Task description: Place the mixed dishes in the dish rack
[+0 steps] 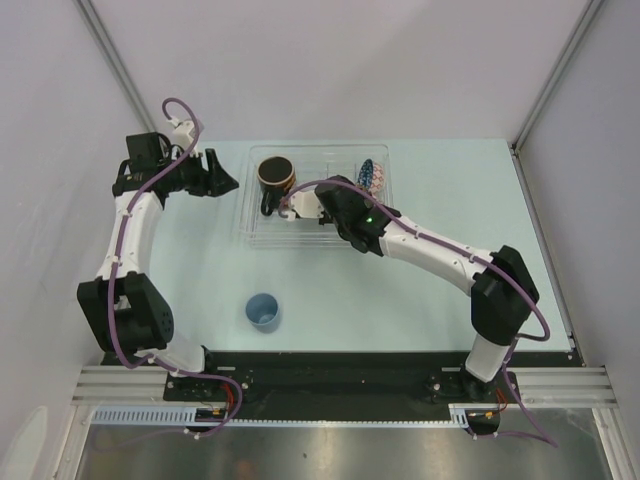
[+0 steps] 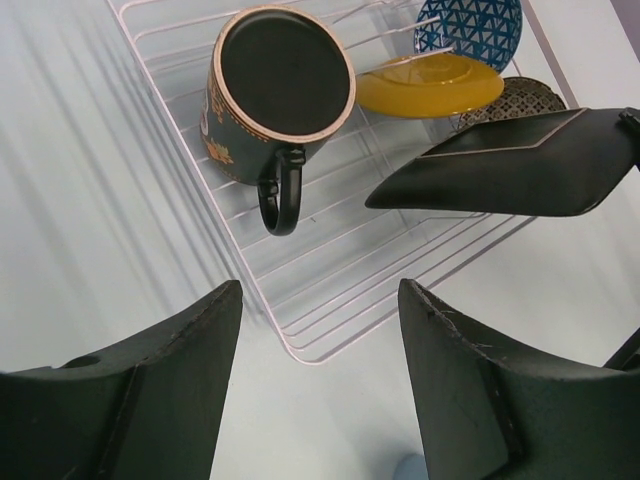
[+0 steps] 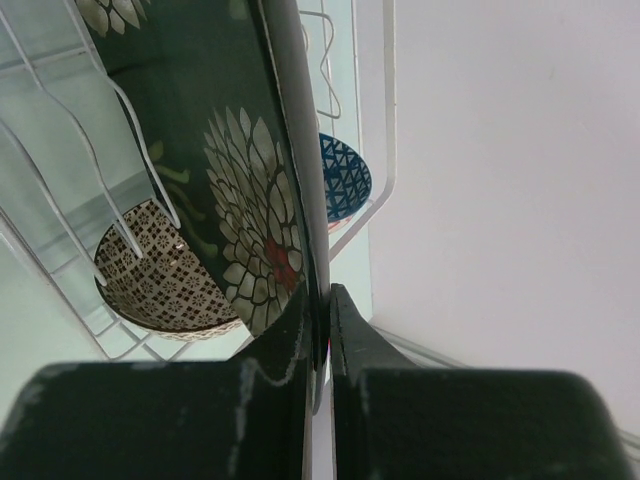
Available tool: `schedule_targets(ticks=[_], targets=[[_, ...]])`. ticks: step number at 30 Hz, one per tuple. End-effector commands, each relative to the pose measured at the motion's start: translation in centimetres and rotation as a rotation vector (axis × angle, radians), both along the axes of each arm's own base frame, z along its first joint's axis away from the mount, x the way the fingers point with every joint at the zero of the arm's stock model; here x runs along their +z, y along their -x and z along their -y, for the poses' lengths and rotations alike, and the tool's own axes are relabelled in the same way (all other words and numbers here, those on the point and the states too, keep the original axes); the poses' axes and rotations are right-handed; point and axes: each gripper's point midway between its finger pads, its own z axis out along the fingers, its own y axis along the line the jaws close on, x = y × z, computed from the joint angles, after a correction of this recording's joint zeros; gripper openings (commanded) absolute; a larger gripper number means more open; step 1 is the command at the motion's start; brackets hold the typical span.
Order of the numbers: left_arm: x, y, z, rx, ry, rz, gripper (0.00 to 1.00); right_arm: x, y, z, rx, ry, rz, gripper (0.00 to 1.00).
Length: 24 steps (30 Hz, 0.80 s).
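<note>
The clear dish rack [image 1: 318, 232] sits at the table's far middle. A dark mug [image 1: 275, 175] [image 2: 275, 95] stands in the rack's left part. At the rack's right end are the blue patterned bowl [image 1: 372, 175] [image 2: 470, 30], the yellow plate [image 2: 430, 85] and the beige patterned bowl [image 2: 515, 98] [image 3: 160, 275]. My right gripper [image 3: 325, 300] [image 1: 300, 207] is shut on the rim of the black floral square plate [image 3: 230, 170] [image 2: 510, 165], held on edge over the rack. My left gripper [image 2: 320, 300] [image 1: 215, 175] stands open and empty just left of the rack. A small light-blue cup [image 1: 263, 311] stands upright on the table.
Grey walls close in the table on the left, back and right. The rack's wire ribs [image 2: 300, 355] [image 3: 385, 150] run beneath the held plate. My right arm [image 1: 440, 255] stretches diagonally from its base to the rack.
</note>
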Motion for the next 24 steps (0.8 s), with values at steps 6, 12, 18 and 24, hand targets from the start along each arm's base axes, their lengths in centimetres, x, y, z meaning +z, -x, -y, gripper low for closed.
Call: schedule_targets(ticks=[6, 12, 18, 24], targets=[[1.9, 0.1, -0.1, -0.009, 0.017, 0.063, 0.69, -2.6, -0.7, 0.1, -0.09, -0.041, -0.046, 0.0], [1.8, 0.0, -0.1, -0.011, 0.026, 0.059, 0.69, -3.7, 0.3, -0.7, -0.099, -0.014, -0.058, 0.07], [1.6, 0.2, -0.1, -0.01, 0.029, 0.055, 0.69, -1.2, -0.2, 0.1, -0.117, -0.03, 0.004, 0.29], [1.6, 0.1, 0.0, -0.012, 0.038, 0.058, 0.69, -1.0, -0.1, 0.7, -0.144, -0.052, 0.0, 0.38]])
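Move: The right hand grips the right-hand edge of the dark flowered plate, which reaches out to the hand's left above the dish rack; the free slot for it lies some 4 cm left of the hand, 1 cm ahead and 9 cm below. The yellow dish is about 6 cm ahead and 1 cm right, the brown bowl level with the hand and roughly 7 cm right, both about 10 cm below. From the left hand the slot is some 21 cm right, level fore and aft, 12 cm below. The right hand eases the flowered plate down some 2.5 cm towards the slot in front of the yellow dish, first edging forward about half a centimetre, then drawing back about 1 cm with a small jog left. Halfway through, the fingers start to open and go on to about a third open while the hand keeps sinking, so the pinch on the plate's edge ends, with the plate still between the fingers and seemingly resting against one of them. ##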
